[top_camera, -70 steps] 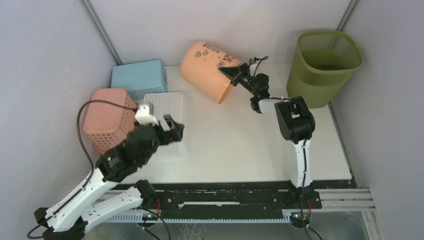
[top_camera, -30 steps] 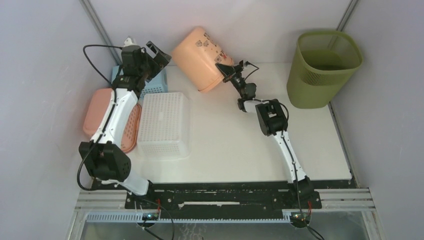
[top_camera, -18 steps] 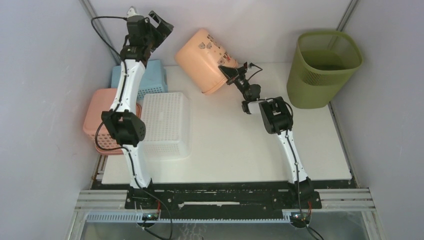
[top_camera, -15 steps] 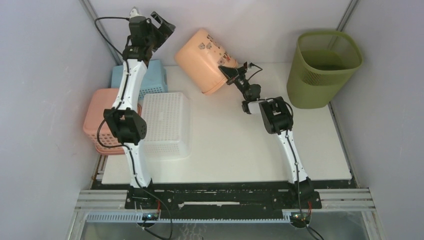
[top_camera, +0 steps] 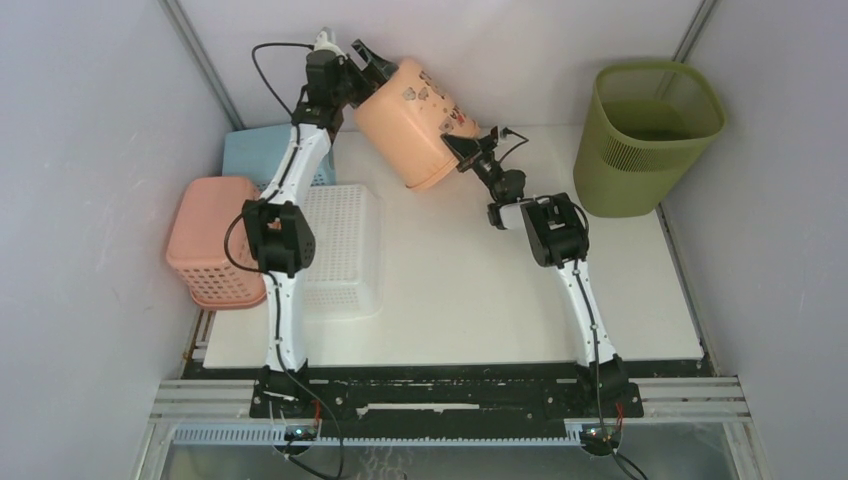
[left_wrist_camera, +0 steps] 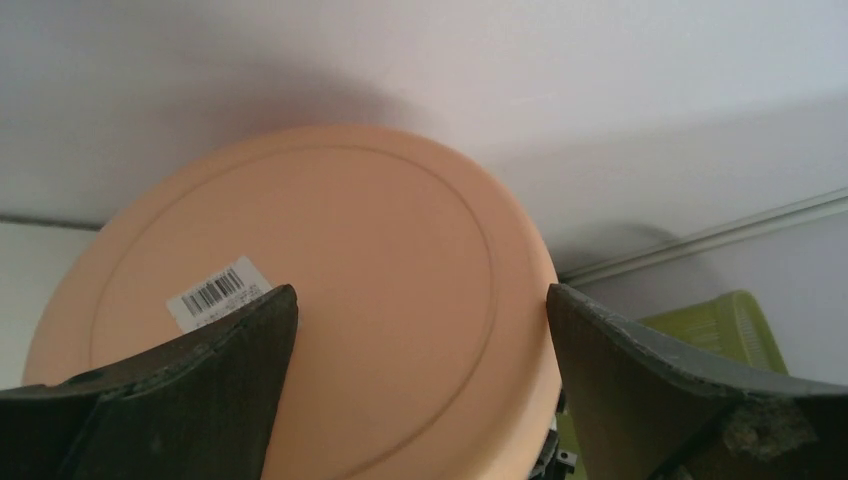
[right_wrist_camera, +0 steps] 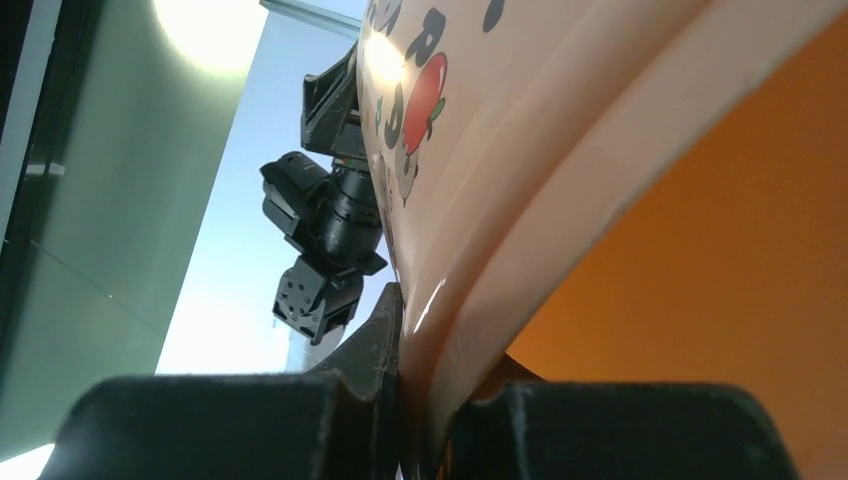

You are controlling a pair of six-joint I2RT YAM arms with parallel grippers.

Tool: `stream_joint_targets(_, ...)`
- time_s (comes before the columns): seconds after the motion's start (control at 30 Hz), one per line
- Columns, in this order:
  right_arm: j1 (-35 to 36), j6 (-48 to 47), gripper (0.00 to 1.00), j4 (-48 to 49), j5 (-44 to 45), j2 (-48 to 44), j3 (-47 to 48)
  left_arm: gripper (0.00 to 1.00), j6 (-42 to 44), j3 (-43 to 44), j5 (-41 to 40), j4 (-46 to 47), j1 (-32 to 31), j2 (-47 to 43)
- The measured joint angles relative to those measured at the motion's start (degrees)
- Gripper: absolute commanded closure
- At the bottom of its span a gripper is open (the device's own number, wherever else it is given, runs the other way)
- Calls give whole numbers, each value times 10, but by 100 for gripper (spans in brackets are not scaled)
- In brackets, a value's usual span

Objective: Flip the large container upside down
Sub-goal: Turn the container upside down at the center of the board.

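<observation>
The large container (top_camera: 650, 140), an olive-green bin, stands upright with its mouth up at the back right corner; neither gripper is near it. A sliver of the bin (left_wrist_camera: 720, 325) shows in the left wrist view. My right gripper (top_camera: 462, 143) is shut on the rim of a peach bucket (top_camera: 410, 125), holding it tilted above the table's back edge. In the right wrist view the rim (right_wrist_camera: 480, 300) is pinched in the right gripper (right_wrist_camera: 420, 400). My left gripper (top_camera: 375, 62) stands open at the bucket's flat base (left_wrist_camera: 330, 300), fingers (left_wrist_camera: 200, 390) on either side; contact is unclear.
A blue basket (top_camera: 262, 152), a pink basket (top_camera: 205, 240) and a white basket (top_camera: 345, 240) lie bottom-up along the left side. The back wall is close behind the bucket and the left arm. A side wall stands just right of the green bin.
The left arm has swung toward the back from over the white basket until its open gripper reaches the peach bucket's base. The right gripper keeps its hold; the bucket has barely shifted.
</observation>
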Motion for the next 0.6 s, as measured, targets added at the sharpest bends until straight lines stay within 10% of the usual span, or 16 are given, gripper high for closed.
stream_joint_targets(0.6, -70, -42, 4, -30, -53, -47, -218, 4, 17, -15, 7, 45, -48, 7)
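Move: The tilted orange container has its middle roughly 3 cm back, 8 cm right and 13 cm below the left hand, whose open fingers are at its raised bottom edge. From the right hand, still pinching the rim, its middle is about 5 cm ahead, 8 cm left and level. From the left hand, the blue basket is some 26 cm left, 2 cm back and the white basket 15 cm left, 24 cm back, both about 25 cm below. The right hand lets the container's pinched rim go: after barely moving at first, its fingers spread nearly wide while it sinks about 10 cm and draws some 6 cm to the right, its upward-pointing fingers tipping down by about 20 degrees. Meanwhile the left hand, fingers kept wide open, travels about 5 cm right at nearly constant height, following the container's upper end and nudging it over towards upright. ##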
